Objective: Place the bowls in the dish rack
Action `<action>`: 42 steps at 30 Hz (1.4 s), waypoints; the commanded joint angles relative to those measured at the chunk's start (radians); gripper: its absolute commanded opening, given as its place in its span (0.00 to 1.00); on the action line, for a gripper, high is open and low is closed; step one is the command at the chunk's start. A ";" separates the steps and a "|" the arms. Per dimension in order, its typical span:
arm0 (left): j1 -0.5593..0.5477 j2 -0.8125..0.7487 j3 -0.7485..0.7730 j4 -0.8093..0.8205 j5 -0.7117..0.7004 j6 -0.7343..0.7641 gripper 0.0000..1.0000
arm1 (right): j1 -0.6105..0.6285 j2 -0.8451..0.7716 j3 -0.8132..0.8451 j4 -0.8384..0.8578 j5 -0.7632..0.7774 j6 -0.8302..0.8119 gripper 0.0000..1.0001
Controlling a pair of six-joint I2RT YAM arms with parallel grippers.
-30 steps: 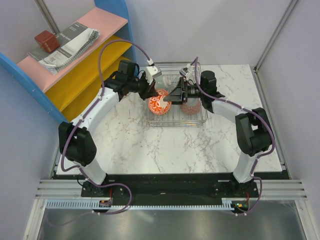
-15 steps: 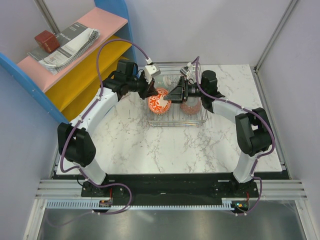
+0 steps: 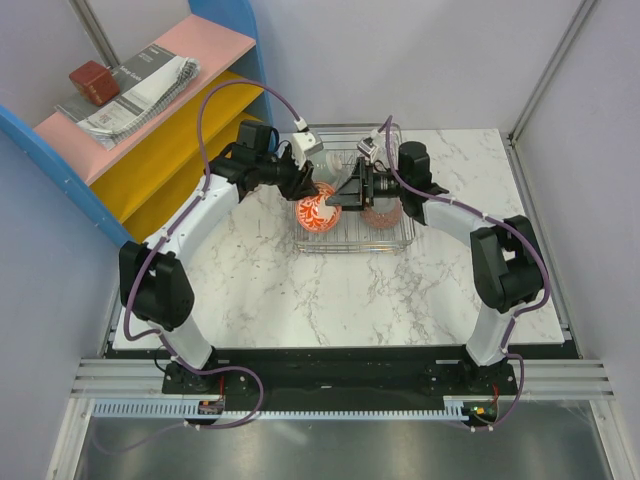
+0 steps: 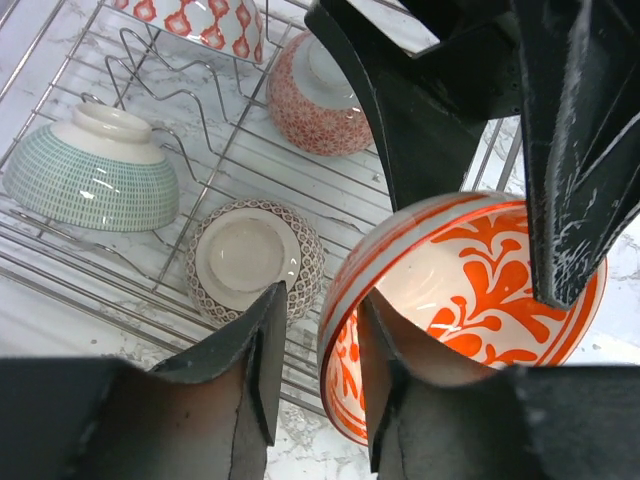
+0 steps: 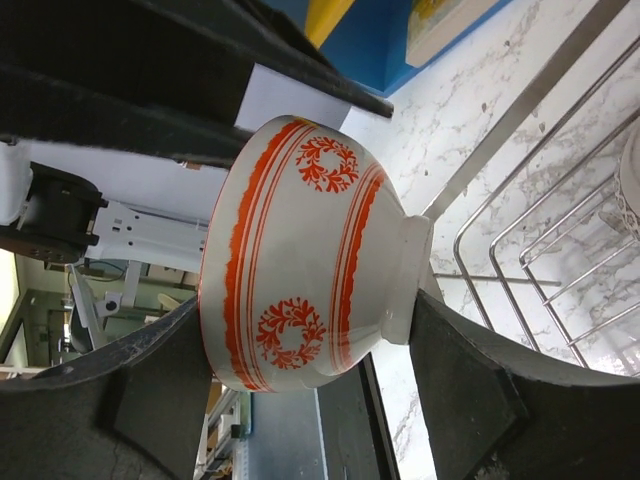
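A red-orange floral bowl (image 3: pixel 318 210) (image 4: pixel 480 290) (image 5: pixel 300 260) hangs on its side over the left end of the silver wire dish rack (image 3: pixel 352 243) (image 4: pixel 120 270) (image 5: pixel 560 250). My right gripper (image 3: pixel 342 193) (image 5: pixel 305 305) is shut on it, one finger at the mouth and one on the foot. My left gripper (image 3: pixel 303 188) (image 4: pixel 318 300) is open and straddles the rim, its outer finger clear of the wall. In the rack sit a pale green bowl (image 4: pixel 95 170), a dark grey patterned bowl (image 4: pixel 255 260) and a coral-red patterned bowl (image 4: pixel 315 95), all upside down.
Another bowl with red drop marks (image 4: pixel 200 15) shows at the rack's far side. A blue-framed shelf with pink and yellow boards (image 3: pixel 150 110) stands at the back left, holding a booklet (image 3: pixel 130 95) and a red block (image 3: pixel 90 78). The marble table (image 3: pixel 300 290) stretches in front of the rack.
The left jaws, shut on the bowl's rim before, have parted. The right gripper has stayed closed on the bowl, which is still over the rack's left end.
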 commanded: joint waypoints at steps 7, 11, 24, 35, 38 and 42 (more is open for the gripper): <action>-0.004 0.002 -0.003 0.037 0.033 -0.007 0.77 | 0.014 -0.007 0.093 -0.218 0.076 -0.191 0.00; -0.004 0.004 -0.005 0.035 0.022 -0.014 0.92 | 0.013 -0.010 0.100 -0.261 0.103 -0.217 0.00; 0.160 -0.047 -0.026 0.078 0.116 -0.170 1.00 | -0.010 -0.041 0.154 -0.440 0.241 -0.360 0.00; 0.240 -0.212 -0.236 0.086 0.122 -0.164 1.00 | -0.015 -0.043 0.330 -0.829 0.556 -0.669 0.00; 0.249 -0.248 -0.273 0.080 0.116 -0.165 1.00 | -0.012 -0.024 0.407 -0.924 0.616 -0.760 0.00; 0.252 -0.269 -0.296 0.061 0.106 -0.158 1.00 | -0.009 0.019 0.539 -1.043 0.677 -0.870 0.00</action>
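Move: My left hand is astride the rim of the orange bowl, whose middle is about 4 cm back, 2 cm right and 3 cm below. My right hand holds that bowl, middle at its pads; the open middle of the dish rack lies some 6 cm forward, 6 cm right and 15 cm below. From the right hand, the lattice bowl is 2 cm left and 1 cm back, the pink bowl 13 cm right and 1 cm back, the teal bowl 10 cm ahead and 2 cm left, all 15 cm lower. I spread my left fingers fully off the rim, then slide that hand out about 9 cm to the left, veering slightly forward and then back. My right hand keeps its grip on the bowl, sinks 4–5 cm, then carries it forward and right over the rack, about 6 cm each way, tipping its fingers down some 40 degrees and rising a touch at the end. ##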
